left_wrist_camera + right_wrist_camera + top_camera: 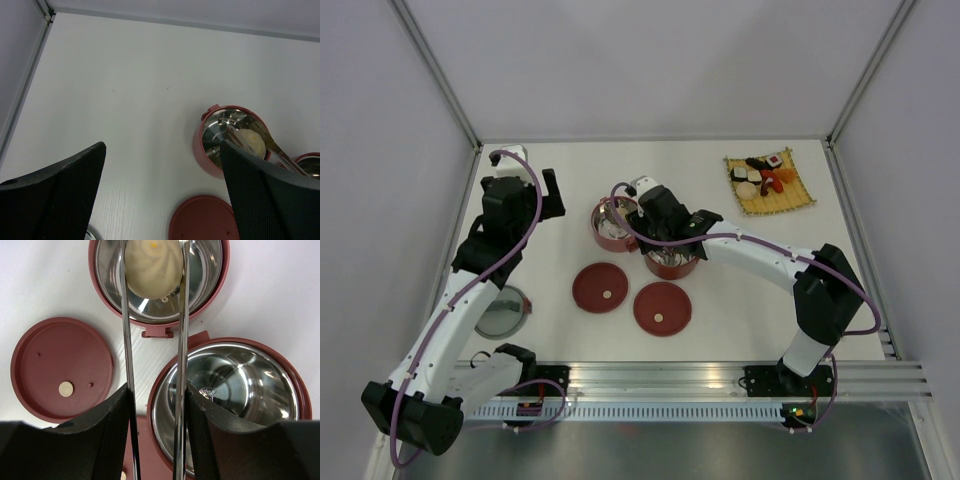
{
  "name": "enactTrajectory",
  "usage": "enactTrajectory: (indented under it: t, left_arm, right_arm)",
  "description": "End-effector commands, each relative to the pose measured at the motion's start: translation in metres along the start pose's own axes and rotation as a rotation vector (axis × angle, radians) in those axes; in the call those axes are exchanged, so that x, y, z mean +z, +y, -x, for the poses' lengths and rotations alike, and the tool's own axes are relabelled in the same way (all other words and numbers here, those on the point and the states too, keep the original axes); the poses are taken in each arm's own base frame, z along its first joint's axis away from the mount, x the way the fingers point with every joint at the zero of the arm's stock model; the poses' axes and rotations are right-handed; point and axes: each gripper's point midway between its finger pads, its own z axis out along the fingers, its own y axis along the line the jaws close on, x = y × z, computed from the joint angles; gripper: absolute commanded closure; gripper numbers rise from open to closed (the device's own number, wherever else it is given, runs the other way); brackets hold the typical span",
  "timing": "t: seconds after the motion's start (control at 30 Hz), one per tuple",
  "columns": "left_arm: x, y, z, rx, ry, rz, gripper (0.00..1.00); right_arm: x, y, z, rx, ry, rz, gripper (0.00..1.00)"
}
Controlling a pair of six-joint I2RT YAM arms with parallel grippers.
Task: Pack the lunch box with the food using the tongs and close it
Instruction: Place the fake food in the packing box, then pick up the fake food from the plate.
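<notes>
Two dark-red bowls of the lunch box stand mid-table: one (602, 232) further left and back, one (672, 264) nearer. My right gripper (156, 395) is partly open on the silver tongs (126, 340), whose two arms run between its fingers. The tong tips flank a pale beige ball (152, 265) lying inside the far bowl (220, 275). The near bowl (240, 385) shows only bare steel. Two red lids (600, 288) (662, 308) lie flat in front. The remaining food (765, 176) sits on the yellow mat at the back right. My left gripper (162, 146) hangs open and holds nothing, left of the bowls.
A round grey-green disc with a small red piece at its edge lies under my left arm near the front left. The yellow woven mat (790, 200) is at the back right corner. Frame posts and pale walls border the table.
</notes>
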Motion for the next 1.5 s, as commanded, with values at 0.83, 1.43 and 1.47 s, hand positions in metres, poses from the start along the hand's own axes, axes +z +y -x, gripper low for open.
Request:
enactTrajectory:
  t: [0.83, 1.43, 1.47]
  left_arm:
    - [-0.008, -0.004, 0.019, -0.026, -0.05, -0.03, 0.0]
    - [-0.01, -0.007, 0.02, -0.029, -0.051, -0.051, 0.0]
    - [-0.01, -0.007, 0.02, -0.028, -0.053, -0.053, 0.0]
  right_arm:
    - [-0.033, -0.042, 0.079, 0.108, -0.134, -0.08, 0.47]
    - [-0.075, -0.281, -0.001, 0.518, -0.068, -0.548, 0.46]
    - [-0.07, -0.282, -0.005, 0.532, -0.053, -0.529, 0.46]
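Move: The right hand still holds the open tongs, their tips about the bun in the left box, some 6 cm ahead, 5 cm left and 8 cm below. Its next bun lies on the bamboo mat, about 14 cm ahead, 27 cm right and 9 cm down; the near-left sushi sits 4 cm beyond that and 2 cm left of it. The right box is about 7 cm right and 1 cm back. From the left hand, the mat bun is some 12 cm ahead, 50 cm right and 24 cm down. The right hand lifts the tongs clear, sweeps about 26 cm right and 11 forward towards the mat, turning 40° clockwise. ##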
